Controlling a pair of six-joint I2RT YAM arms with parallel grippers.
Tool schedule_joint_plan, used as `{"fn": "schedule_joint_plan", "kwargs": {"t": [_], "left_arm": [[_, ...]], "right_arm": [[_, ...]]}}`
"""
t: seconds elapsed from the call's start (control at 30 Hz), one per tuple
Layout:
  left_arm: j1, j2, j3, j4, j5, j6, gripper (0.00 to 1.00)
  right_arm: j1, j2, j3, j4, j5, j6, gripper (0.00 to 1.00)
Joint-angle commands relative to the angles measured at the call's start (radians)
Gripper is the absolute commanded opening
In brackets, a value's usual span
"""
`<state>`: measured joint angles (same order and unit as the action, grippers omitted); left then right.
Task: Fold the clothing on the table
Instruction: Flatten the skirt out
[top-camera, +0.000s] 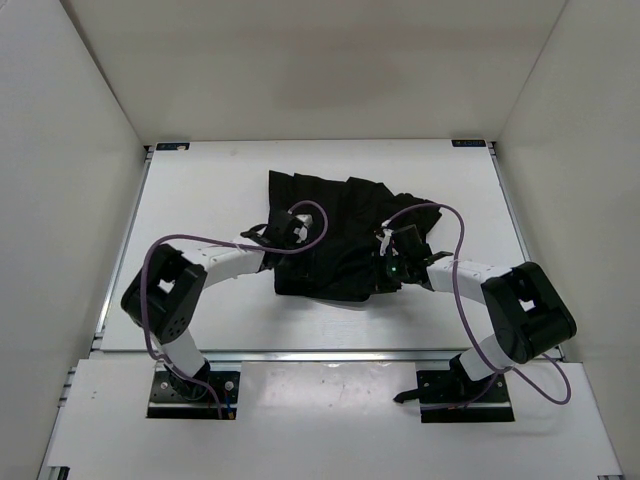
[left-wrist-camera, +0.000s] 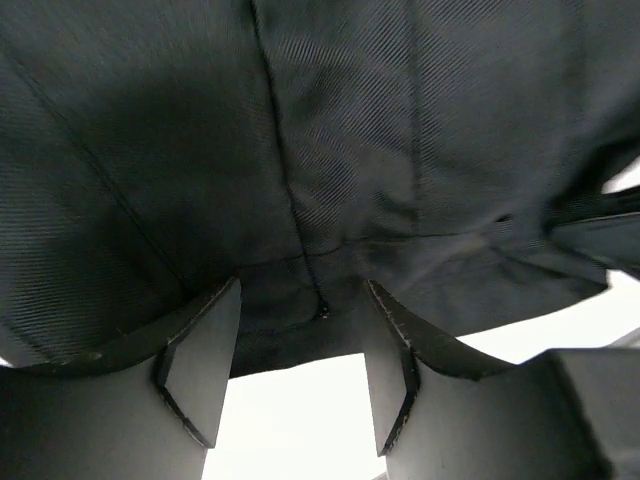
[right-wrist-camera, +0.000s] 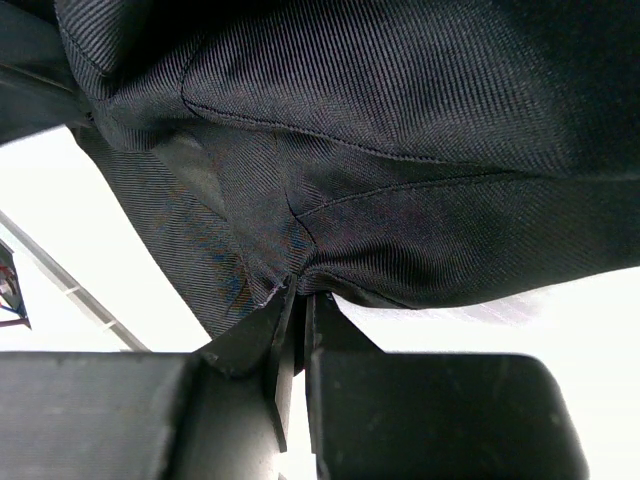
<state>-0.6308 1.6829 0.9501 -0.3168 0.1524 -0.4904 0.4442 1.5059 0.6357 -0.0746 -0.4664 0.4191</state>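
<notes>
The black clothing (top-camera: 340, 235) lies bunched in the middle of the white table (top-camera: 200, 200). My left gripper (top-camera: 290, 228) is at its left part. In the left wrist view the left gripper (left-wrist-camera: 302, 295) stands open, the clothing (left-wrist-camera: 350, 150) spreads just past the fingertips (left-wrist-camera: 215, 330), its hem crosses the gap, and nothing is pinched. My right gripper (top-camera: 392, 250) is at the garment's right part. In the right wrist view the right gripper (right-wrist-camera: 300, 292) is shut on a fold of the clothing (right-wrist-camera: 400, 120), which is held low at the table (right-wrist-camera: 600, 330).
White walls stand on three sides. A metal rail (top-camera: 122, 260) runs along the table's left edge and another along the right. Purple cables (top-camera: 460, 240) loop over both arms. Bare tabletop shows left, right and behind the garment.
</notes>
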Motion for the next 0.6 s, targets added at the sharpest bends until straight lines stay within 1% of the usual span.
{"fn": "schedule_joint_plan", "kwargs": {"t": [0.0, 0.1, 0.2, 0.27, 0.33, 0.4, 0.43, 0.5, 0.53, 0.57], "left_arm": [[-0.03, 0.012, 0.036, -0.021, -0.051, -0.005, 0.61], [-0.058, 0.037, 0.016, -0.007, -0.074, -0.025, 0.62], [-0.09, 0.089, 0.047, -0.03, -0.138, -0.033, 0.61], [-0.104, 0.141, 0.097, -0.063, -0.178, -0.022, 0.62], [-0.116, 0.179, 0.134, -0.117, -0.221, -0.004, 0.6], [-0.125, 0.207, 0.151, -0.146, -0.241, 0.012, 0.56], [-0.125, 0.222, 0.16, -0.162, -0.252, 0.013, 0.52], [-0.11, 0.236, 0.162, -0.165, -0.251, 0.021, 0.14], [-0.107, 0.238, 0.158, -0.166, -0.249, 0.019, 0.06], [-0.104, 0.229, 0.157, -0.166, -0.252, 0.019, 0.0]], "right_arm": [[0.005, 0.01, 0.015, 0.035, 0.0, -0.009, 0.0], [0.001, 0.013, 0.013, 0.039, -0.001, -0.011, 0.0], [0.001, 0.014, 0.01, 0.045, 0.0, -0.014, 0.0], [0.002, 0.022, 0.009, 0.048, -0.006, -0.014, 0.0], [0.008, 0.016, 0.007, 0.049, -0.002, -0.019, 0.0], [0.01, 0.013, 0.004, 0.052, -0.003, -0.026, 0.0], [0.013, 0.01, -0.001, 0.05, -0.002, -0.025, 0.01], [0.005, 0.005, -0.013, 0.062, -0.009, -0.025, 0.0], [-0.001, 0.008, -0.008, 0.065, -0.009, -0.025, 0.0], [-0.001, 0.005, -0.013, 0.068, -0.014, -0.025, 0.0]]}}
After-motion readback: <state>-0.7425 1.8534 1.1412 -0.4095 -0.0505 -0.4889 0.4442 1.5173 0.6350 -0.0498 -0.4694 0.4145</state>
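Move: The bit of skirt I go for, on a lengthwise seam just in from the near hem, lies about 2 cm ahead of my open left hand, 2 cm to its right and 2 cm below. The near hem runs some 3 cm behind that hand. The edge my right hand already pinches is roughly 17 cm to the right and 3 cm back. From my right hand, the seam spot is about 15 cm left and 5 cm ahead. I settle my left fingertips down onto the skirt and slide them right, then forward along the cloth, some 3 cm in all and 1.5 cm lower, while the fingers tip about 10 degrees towards vertical. At the end they close almost fully and pinch the cloth by the seam. My right hand stays put and keeps its pinch. ##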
